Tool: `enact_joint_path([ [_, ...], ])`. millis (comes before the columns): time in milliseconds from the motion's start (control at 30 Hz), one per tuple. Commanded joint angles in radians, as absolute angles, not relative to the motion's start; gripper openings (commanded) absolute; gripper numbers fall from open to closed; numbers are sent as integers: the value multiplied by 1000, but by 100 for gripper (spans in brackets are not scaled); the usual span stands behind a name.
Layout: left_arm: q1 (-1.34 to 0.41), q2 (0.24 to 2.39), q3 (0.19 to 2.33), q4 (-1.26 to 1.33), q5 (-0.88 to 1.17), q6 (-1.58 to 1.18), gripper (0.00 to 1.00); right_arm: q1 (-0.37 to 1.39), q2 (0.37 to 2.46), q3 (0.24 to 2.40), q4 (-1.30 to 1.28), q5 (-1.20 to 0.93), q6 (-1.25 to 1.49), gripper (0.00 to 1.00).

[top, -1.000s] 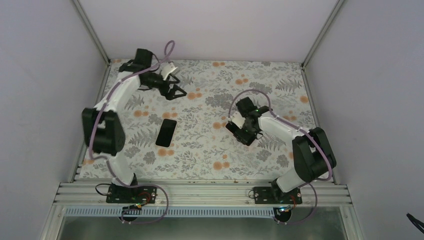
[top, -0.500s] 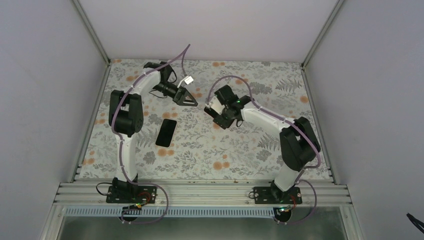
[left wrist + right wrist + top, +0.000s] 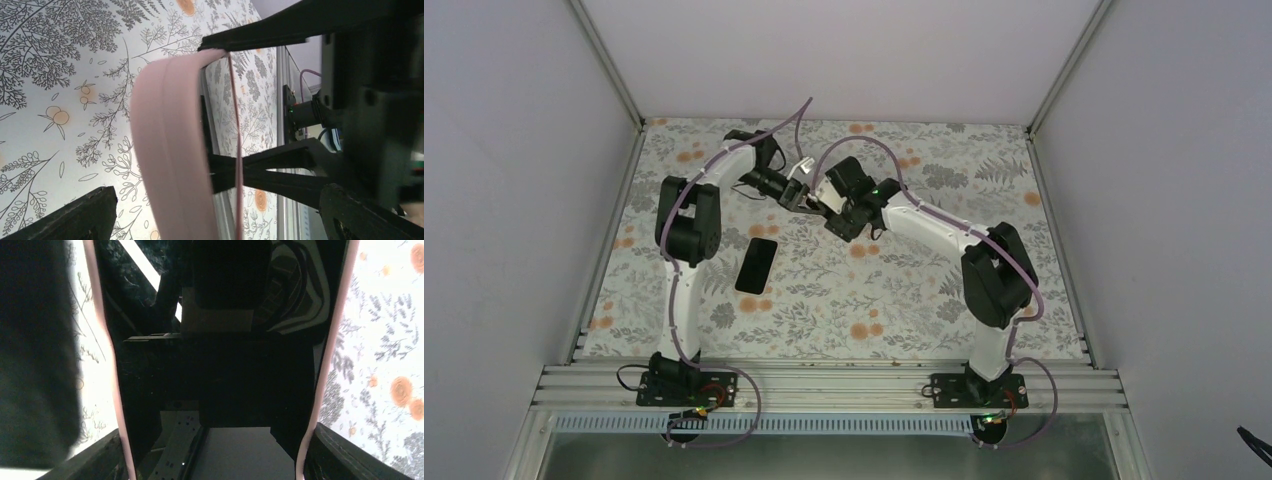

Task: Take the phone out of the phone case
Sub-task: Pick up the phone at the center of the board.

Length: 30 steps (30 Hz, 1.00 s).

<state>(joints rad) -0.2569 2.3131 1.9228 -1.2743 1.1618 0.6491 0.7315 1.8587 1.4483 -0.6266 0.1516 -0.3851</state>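
The phone sits in a pink phone case; its dark glossy face fills the right wrist view between the two pink rims. My right gripper is shut across the case's width and holds it off the table, at the back centre. In the left wrist view the case shows edge-on, with the right gripper's black fingers clamped on it. My left gripper is wide open with the case's end between its fingers, not touching either. From above it meets the right gripper.
A flat black phone-sized rectangle lies on the floral cloth, left of centre and nearer than the grippers. Grey walls close in the table at the back and both sides. The metal rail with the arm bases runs along the near edge.
Both arms swung toward each other. The right gripper carried the cased phone left and back; the left gripper moved right until its open fingers came round the case. The black rectangle stayed put.
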Motion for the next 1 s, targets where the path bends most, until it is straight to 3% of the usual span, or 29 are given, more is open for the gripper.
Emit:
enact_joint_path([
  [0, -268, 2331, 1967, -1246, 1168, 618, 100, 755, 1861, 1511, -544, 138, -391, 57],
  [100, -269, 2348, 1998, -1263, 1178, 622, 91, 766, 1875, 1514, -537, 146, -397, 57],
  [233, -269, 2376, 2047, -1311, 1192, 643, 63, 769, 1885, 1506, -519, 146, -396, 57],
  [367, -269, 2385, 2054, -1349, 1211, 681, 51, 770, 1875, 1497, -498, 159, -389, 57],
  [400, -269, 2384, 2052, -1357, 1216, 688, 45, 770, 1872, 1495, -493, 166, -387, 56],
  [467, -271, 2374, 2034, -1358, 1216, 701, 21, 770, 1865, 1491, -484, 180, -383, 56],
  [533, -270, 2355, 2016, -1358, 1206, 713, 11, 769, 1859, 1489, -477, 197, -375, 57],
  [667, -270, 2323, 1978, -1358, 1197, 733, 2, 770, 1842, 1471, -461, 212, -374, 60],
  [800, -272, 2287, 1964, -1358, 1188, 754, 2, 764, 1804, 1444, -464, 187, -384, 95],
  [833, -274, 2275, 1964, -1358, 1172, 763, 2, 757, 1775, 1432, -485, 151, -394, 99],
  [967, -293, 2183, 1961, -1337, 1038, 815, 2, 696, 1628, 1387, -603, -56, -481, 100],
])
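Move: The phone in its pink case is held up level with both hands, its middle roughly 3 cm to the right of the left hand and 1 cm back, with one end already between that hand's wide-open fingers. From the right hand, which still grips the case by its side edges, the phone's middle is about 4 cm left and 1 cm ahead. A black phone lies on the table some 13 cm left of the left hand, 8 cm back and 12 cm below. The left fingers close on the cased phone, pinching it through its thickness, while that hand stays within about a centimetre of its place. The right hand first keeps its edge grip and carries the phone about 3 cm left, deeper towards the left hand; once the left grip is shut, it opens wide, lets go and starts to rise, drawing back and right by a centimetre or so. ##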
